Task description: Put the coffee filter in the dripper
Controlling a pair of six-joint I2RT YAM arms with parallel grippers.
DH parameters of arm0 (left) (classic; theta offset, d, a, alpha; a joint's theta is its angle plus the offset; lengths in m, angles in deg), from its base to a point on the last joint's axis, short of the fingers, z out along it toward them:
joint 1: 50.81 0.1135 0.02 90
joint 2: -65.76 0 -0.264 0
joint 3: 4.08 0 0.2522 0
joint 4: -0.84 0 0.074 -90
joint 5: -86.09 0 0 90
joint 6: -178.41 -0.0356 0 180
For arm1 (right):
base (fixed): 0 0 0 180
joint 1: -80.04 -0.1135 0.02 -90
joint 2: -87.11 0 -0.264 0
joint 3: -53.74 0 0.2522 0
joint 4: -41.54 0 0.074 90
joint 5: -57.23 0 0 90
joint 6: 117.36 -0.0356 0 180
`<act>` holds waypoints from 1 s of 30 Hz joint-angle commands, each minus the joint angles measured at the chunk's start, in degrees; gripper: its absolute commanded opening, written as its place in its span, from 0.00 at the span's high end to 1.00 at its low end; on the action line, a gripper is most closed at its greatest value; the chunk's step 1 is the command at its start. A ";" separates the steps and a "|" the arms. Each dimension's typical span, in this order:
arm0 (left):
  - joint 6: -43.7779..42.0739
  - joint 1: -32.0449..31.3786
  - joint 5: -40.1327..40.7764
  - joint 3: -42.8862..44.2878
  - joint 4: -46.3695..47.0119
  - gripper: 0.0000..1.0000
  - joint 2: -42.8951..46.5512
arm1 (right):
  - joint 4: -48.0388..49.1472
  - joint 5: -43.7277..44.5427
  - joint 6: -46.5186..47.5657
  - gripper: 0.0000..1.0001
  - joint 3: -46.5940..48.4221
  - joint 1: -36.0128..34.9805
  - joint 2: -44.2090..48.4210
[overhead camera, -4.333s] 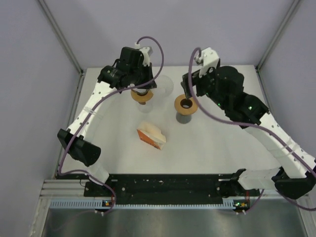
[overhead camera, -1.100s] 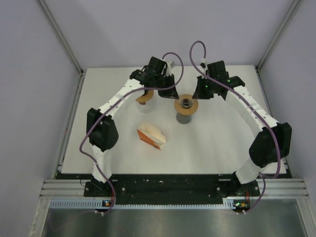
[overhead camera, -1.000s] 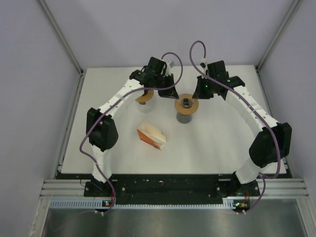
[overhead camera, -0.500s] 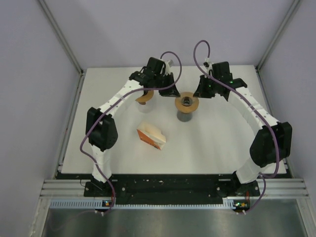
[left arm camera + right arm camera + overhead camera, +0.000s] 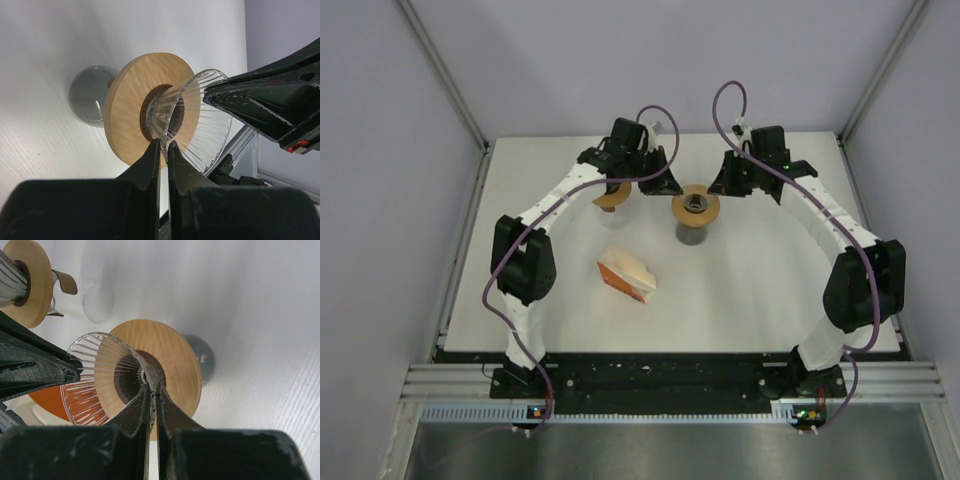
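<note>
The dripper is a clear ribbed glass cone in a round wooden collar, standing on a dark base at the back middle of the table. My left gripper is shut on the cone's rim from the left; in the left wrist view the glass wall sits between the fingers. My right gripper is shut on the rim from the right, as the right wrist view shows on the cone. The orange and white coffee filter pack lies on the table in front, apart from both grippers.
A second wooden-collared dripper stands on a glass just left of the left gripper, and it shows in the right wrist view. A white table with raised side rails and grey walls surrounds the scene.
Both arms have swung inward from 4.3 s ago and closed on the middle dripper's rim. Over the last second the dripper and both grippers shifted only slightly.
</note>
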 commanded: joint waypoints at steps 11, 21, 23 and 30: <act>-7.11 -0.56 1.42 5.33 -8.51 0.77 0.10 | -10.99 -1.66 -0.09 0.84 4.82 0.00 -5.60; -8.78 0.40 1.42 11.13 -9.65 0.63 1.07 | -14.24 -0.71 0.26 0.61 15.99 -0.53 -5.16; -9.05 0.67 1.50 11.49 -9.91 0.59 1.25 | -15.03 -0.71 0.53 0.58 17.92 -0.71 -5.24; -15.71 0.93 -0.07 14.47 -12.45 0.52 3.88 | -20.31 11.30 4.82 0.48 24.95 -2.02 -4.11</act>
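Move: My two hands still pinch the clear dripper's rim on its left and right sides; its middle lies about 3 cm back, 4 cm right and 3 cm below my left hand, and 3 cm back, 4 cm left and 2 cm below my right. The glass server under it has its middle 2 cm back, 4 cm right and 13 cm below my left hand. From that hand, the filter-filled dripper is some 14 cm left, 2 cm ahead and 6 cm lower. I let go of the dripper's rim with both hands, opening each gripper from shut to about half. My left hand eases up off the rim about 3.5 cm and slightly left; my right first dips roughly 1 cm, its fingers tipping a little further down, then climbs clear, ending about 5 cm higher with that tip mostly undone. ##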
